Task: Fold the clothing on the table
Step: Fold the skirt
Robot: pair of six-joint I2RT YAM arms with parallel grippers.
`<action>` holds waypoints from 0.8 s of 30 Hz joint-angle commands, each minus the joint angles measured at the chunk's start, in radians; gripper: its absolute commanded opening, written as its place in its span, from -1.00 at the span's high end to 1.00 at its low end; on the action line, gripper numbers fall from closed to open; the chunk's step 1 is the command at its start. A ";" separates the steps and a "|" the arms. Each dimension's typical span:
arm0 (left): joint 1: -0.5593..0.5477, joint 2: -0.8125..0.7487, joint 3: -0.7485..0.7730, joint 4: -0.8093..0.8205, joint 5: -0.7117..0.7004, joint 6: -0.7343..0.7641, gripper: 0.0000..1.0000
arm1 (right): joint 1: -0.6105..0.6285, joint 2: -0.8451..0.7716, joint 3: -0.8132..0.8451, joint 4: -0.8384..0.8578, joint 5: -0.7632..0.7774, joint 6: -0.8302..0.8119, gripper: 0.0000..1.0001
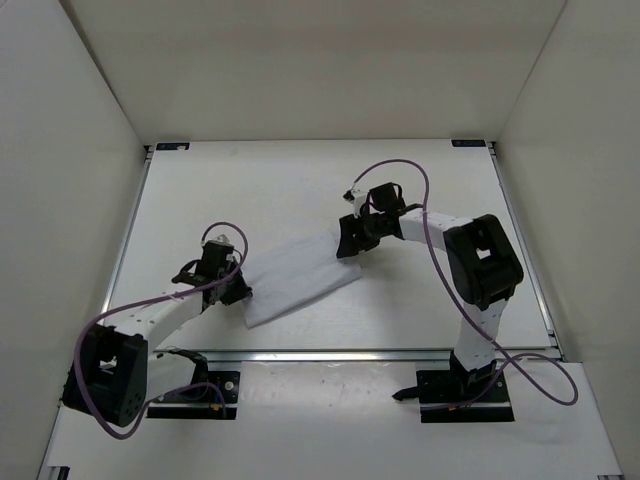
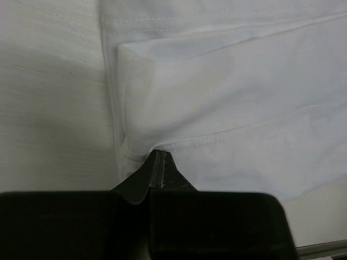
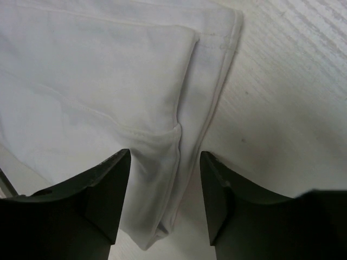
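Observation:
The clothing (image 1: 300, 280) is a white folded piece lying flat near the middle of the table (image 1: 300, 180). My left gripper (image 1: 238, 291) sits at its near-left corner. In the left wrist view that gripper (image 2: 157, 158) is shut, its tips pinching the hemmed edge of the clothing (image 2: 227, 97). My right gripper (image 1: 350, 241) is at the cloth's far-right corner. In the right wrist view it (image 3: 165, 162) stands open, its fingers (image 3: 111, 184) astride the layered edge of the clothing (image 3: 108, 81) without touching it.
A silver rail (image 1: 350, 352) runs along the table's near edge, just in front of the arm bases. Dark corner brackets (image 1: 170, 146) mark the far corners. White walls (image 1: 80, 150) enclose the table on three sides. Purple cables (image 1: 430, 230) loop off both arms.

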 commanded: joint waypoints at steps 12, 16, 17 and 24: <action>-0.020 0.132 0.041 0.011 -0.042 0.007 1.00 | 0.024 0.076 0.067 -0.023 0.096 -0.009 1.00; -0.053 0.187 0.093 0.037 -0.054 0.009 1.00 | -0.040 0.036 0.065 -0.004 0.075 0.028 1.00; -0.061 0.212 0.103 0.045 -0.056 0.019 1.00 | -0.050 0.019 0.071 -0.014 0.068 0.036 1.00; -0.159 0.396 0.233 0.116 -0.010 0.024 1.00 | -0.056 -0.056 0.269 -0.167 0.127 -0.018 1.00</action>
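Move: The right hand's fingers are part open over the skirt's right edge, which lies about 1 cm ahead and 1 to 2 cm below; that end's far corner is some 5 cm ahead and 3 cm left, its near corner about 5 cm back and 3 cm right. The left hand already pinches the left edge; from it the skirt's middle lies roughly 4 cm ahead and 11 cm right, the near left corner some 9 cm back. Down about 1 cm, the right hand shuts its fingers on the skirt's right edge, then draws it forward and to the right by about 5 cm, rising some 3 cm at the end and turning roughly 10 degrees clockwise. The left hand keeps its pinch low at the table and, gathering speed late, goes with it about 5 cm forward and 5 cm right. ##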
